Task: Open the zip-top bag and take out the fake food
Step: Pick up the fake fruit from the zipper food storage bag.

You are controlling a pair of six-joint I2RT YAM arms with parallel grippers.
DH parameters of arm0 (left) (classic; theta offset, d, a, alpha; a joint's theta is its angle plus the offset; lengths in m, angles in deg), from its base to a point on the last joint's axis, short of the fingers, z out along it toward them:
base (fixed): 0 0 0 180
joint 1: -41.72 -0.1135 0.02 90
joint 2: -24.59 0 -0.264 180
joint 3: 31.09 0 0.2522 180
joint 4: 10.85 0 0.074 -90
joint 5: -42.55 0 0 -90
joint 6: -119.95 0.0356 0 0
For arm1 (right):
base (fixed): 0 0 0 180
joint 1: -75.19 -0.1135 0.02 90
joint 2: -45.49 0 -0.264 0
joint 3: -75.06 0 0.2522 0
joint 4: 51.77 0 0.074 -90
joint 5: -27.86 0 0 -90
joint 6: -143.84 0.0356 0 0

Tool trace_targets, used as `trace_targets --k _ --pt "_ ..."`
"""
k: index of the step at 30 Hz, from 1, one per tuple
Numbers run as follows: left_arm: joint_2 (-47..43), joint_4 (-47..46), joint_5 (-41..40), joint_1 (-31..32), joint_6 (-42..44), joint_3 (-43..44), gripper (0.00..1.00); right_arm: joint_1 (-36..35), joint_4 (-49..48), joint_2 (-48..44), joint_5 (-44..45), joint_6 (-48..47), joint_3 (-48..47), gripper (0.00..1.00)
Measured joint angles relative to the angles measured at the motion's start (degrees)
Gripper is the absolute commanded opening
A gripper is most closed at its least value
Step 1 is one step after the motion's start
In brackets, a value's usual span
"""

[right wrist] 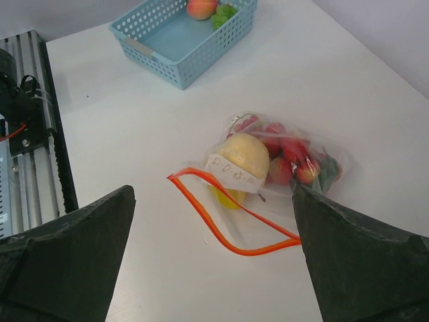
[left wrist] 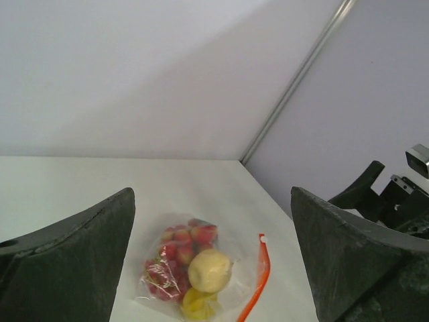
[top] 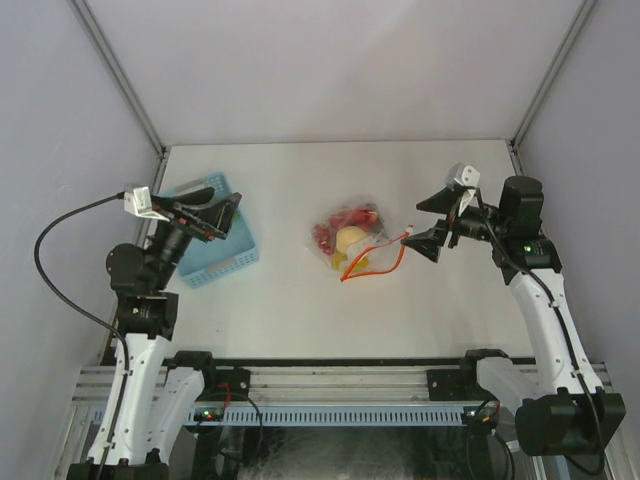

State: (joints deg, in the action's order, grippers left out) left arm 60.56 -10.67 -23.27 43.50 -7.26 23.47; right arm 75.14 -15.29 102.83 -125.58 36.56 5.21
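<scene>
The zip-top bag [top: 352, 242] lies flat mid-table, clear plastic with its red-orange zip strip [top: 378, 262] toward the right arm. In the right wrist view the strip [right wrist: 228, 225] forms an open loop, so the bag's mouth gapes, and a white label patch [right wrist: 234, 176] shows. Fake food sits inside: red pieces [right wrist: 285, 157], a pale yellow round one [right wrist: 247, 153] and a yellow one [left wrist: 198, 303]. My right gripper [top: 412, 223] hovers open just right of the strip, holding nothing. My left gripper [top: 226, 196] stands open above the basket, far left of the bag.
A light-blue slotted basket [top: 228, 262] sits at the left and holds a peach-coloured piece [right wrist: 201, 8] and a green piece [right wrist: 225, 13]. A metal rail [right wrist: 27, 154] runs along the near table edge. Grey walls close in the back and sides.
</scene>
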Motion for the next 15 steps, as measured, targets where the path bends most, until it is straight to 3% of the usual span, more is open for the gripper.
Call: trace_targets --k 8,15 --pt "-1.4 -3.1 0.4 6.9 0.5 -4.4 1.00 0.0 0.5 -1.4 -2.6 -5.1 0.5 1.00" --pt "-2.6 -4.3 -9.0 24.6 12.3 -6.7 0.99 -1.5 5.1 -1.4 -3.1 -13.6 0.9 1.00"
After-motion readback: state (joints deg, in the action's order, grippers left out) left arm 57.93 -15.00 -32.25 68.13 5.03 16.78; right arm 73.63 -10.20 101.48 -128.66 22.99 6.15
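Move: From the left hand, the fruit in the zip-top bag lies about 11 cm ahead, 25 cm to the right and some 36 cm down; the bag's red zip is roughly 32 cm right and 6 cm ahead, the blue basket about 13 cm ahead and 13 cm left, both near table level. The right hand has the red zip about 7 cm ahead, 4 cm left and 28 cm below, the fruit some 12 cm ahead and 11 cm left. Sweeping right with its fingers wide open, the left hand comes away from the basket towards the bag, about 8 cm to the right, drawing back some 4 cm and sinking a little, while swinging roughly 10 degrees clockwise. The right hand, also open and touching nothing, eases back a couple of centimetres beside the bag and rolls slightly, dipping at the end. ##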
